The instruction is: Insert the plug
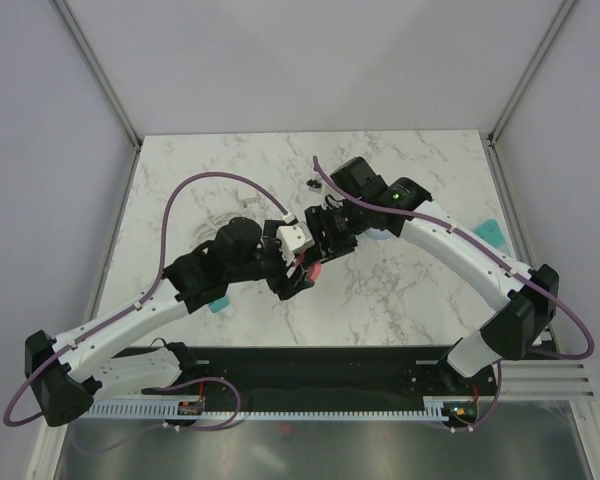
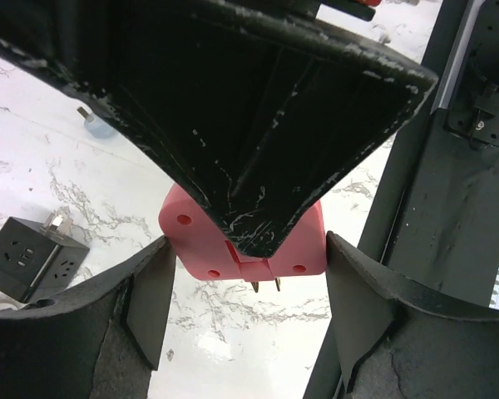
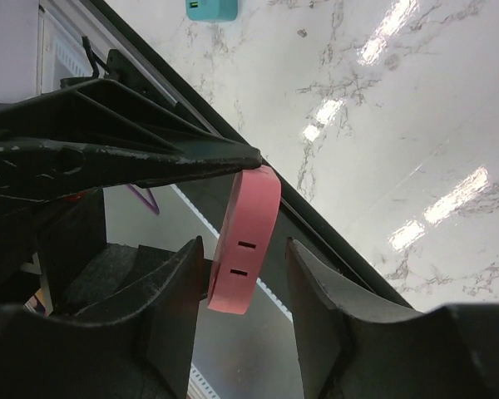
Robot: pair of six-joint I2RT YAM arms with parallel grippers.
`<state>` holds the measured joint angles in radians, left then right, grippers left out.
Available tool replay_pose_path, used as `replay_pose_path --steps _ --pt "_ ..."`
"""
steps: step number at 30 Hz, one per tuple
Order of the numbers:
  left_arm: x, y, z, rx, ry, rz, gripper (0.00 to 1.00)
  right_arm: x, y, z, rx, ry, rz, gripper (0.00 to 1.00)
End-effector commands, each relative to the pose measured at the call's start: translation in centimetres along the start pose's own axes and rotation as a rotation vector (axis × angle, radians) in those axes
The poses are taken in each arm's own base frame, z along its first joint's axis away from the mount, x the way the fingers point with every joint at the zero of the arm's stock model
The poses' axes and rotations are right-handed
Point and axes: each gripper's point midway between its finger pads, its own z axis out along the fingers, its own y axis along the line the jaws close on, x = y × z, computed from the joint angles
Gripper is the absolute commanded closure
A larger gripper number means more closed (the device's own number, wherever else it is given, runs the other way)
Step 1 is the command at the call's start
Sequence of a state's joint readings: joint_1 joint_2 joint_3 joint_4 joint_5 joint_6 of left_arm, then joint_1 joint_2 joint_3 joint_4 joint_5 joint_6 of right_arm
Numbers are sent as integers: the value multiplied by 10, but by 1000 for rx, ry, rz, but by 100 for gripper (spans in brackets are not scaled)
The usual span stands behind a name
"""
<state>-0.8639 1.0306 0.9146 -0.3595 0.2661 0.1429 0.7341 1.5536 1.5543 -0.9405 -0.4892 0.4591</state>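
The plug is a flat pink block with two metal prongs pointing down over the marble. My left gripper is shut on its two sides. In the right wrist view the pink plug hangs edge-on, showing two slots. My right gripper straddles it, open: the left finger is close against the plug and a gap remains on the right. From above, both grippers meet mid-table, left gripper and right gripper, around the plug. One of the right gripper's fingers covers the plug's upper part.
In the left wrist view, a black socket cube with its own metal prongs sticking out lies on the marble left of the plug. A teal block sits by the left arm and another teal piece near the right edge. Small parts lie farther back.
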Motion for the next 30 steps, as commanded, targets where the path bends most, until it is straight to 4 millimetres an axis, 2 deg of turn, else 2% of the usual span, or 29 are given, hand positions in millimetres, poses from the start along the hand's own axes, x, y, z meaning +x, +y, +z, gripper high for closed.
replay_pose_path --steps 1,5,8,9,10,11,12,14,15,16,17,21,24,25,28,29,30 --pt "-2 3 4 -16 -6 63 98 2 0 -4 17 -1 -17 49" --pt "0 2 6 -21 2 67 98 11 -5 3 15 36 -15 55" --pt "5 2 10 -18 19 63 98 15 -8 10 4 63 -11 66" --pt "4 2 10 -20 17 60 97 19 -10 12 2 76 -8 75" --pt "4 2 10 -19 17 55 94 18 -9 14 -8 73 -12 79" --pt "2 2 10 -21 14 55 85 20 -7 15 -25 81 -11 84" --pt "1 3 9 -29 13 54 80 20 -7 15 -30 82 -12 97" --pt "0 6 8 -49 11 46 68 16 -5 16 -35 67 -15 100" --pt "-2 9 7 -67 8 44 31 13 -4 14 -31 47 -15 100" --pt "-2 9 7 -70 9 37 5 8 -3 13 -30 28 -20 100" --pt "-4 10 5 -75 3 36 0 5 -2 11 -23 11 -22 100" --pt "-18 11 -3 -89 -37 35 0 -18 -21 0 103 -102 -16 100" --pt "-32 18 -14 -141 -72 23 0 -29 -61 -4 243 -155 51 100" --pt "-35 19 -17 -153 -83 7 0 -37 -84 -11 334 -196 80 100" --pt "-42 29 -25 -232 -108 -67 0 -53 -117 -29 485 -278 134 100" --pt "-44 31 -27 -245 -112 -87 0 -65 -134 -41 595 -344 155 100" --pt "-43 39 -30 -298 -108 -106 0 -71 -142 -48 645 -375 168 100"
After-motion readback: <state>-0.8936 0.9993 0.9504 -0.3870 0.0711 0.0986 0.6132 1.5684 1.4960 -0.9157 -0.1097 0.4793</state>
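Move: The pink plug is already between the left fingers, right at that hand's point. It also sits almost at the right hand's point, perhaps 1 cm back and 1 cm to its right, between open fingers. From the plug, the black adapter is about 17 cm ahead and 11 cm left. The grey cord is some 19 cm ahead and 11 cm right, and the blue round socket 18 cm ahead and 21 cm right. All three are roughly 19 cm lower. Sinking about 2 cm together, the hands make the handover: the right fingers close and pinch the pink plug, then the left fingers spread wide and let go. The right hand then speeds off forward and to the right, about 11 cm, still dropping a little and turning some 25 degrees, mostly clockwise, towards the blue round socket. The emptied left hand backs upward about 4 cm. ##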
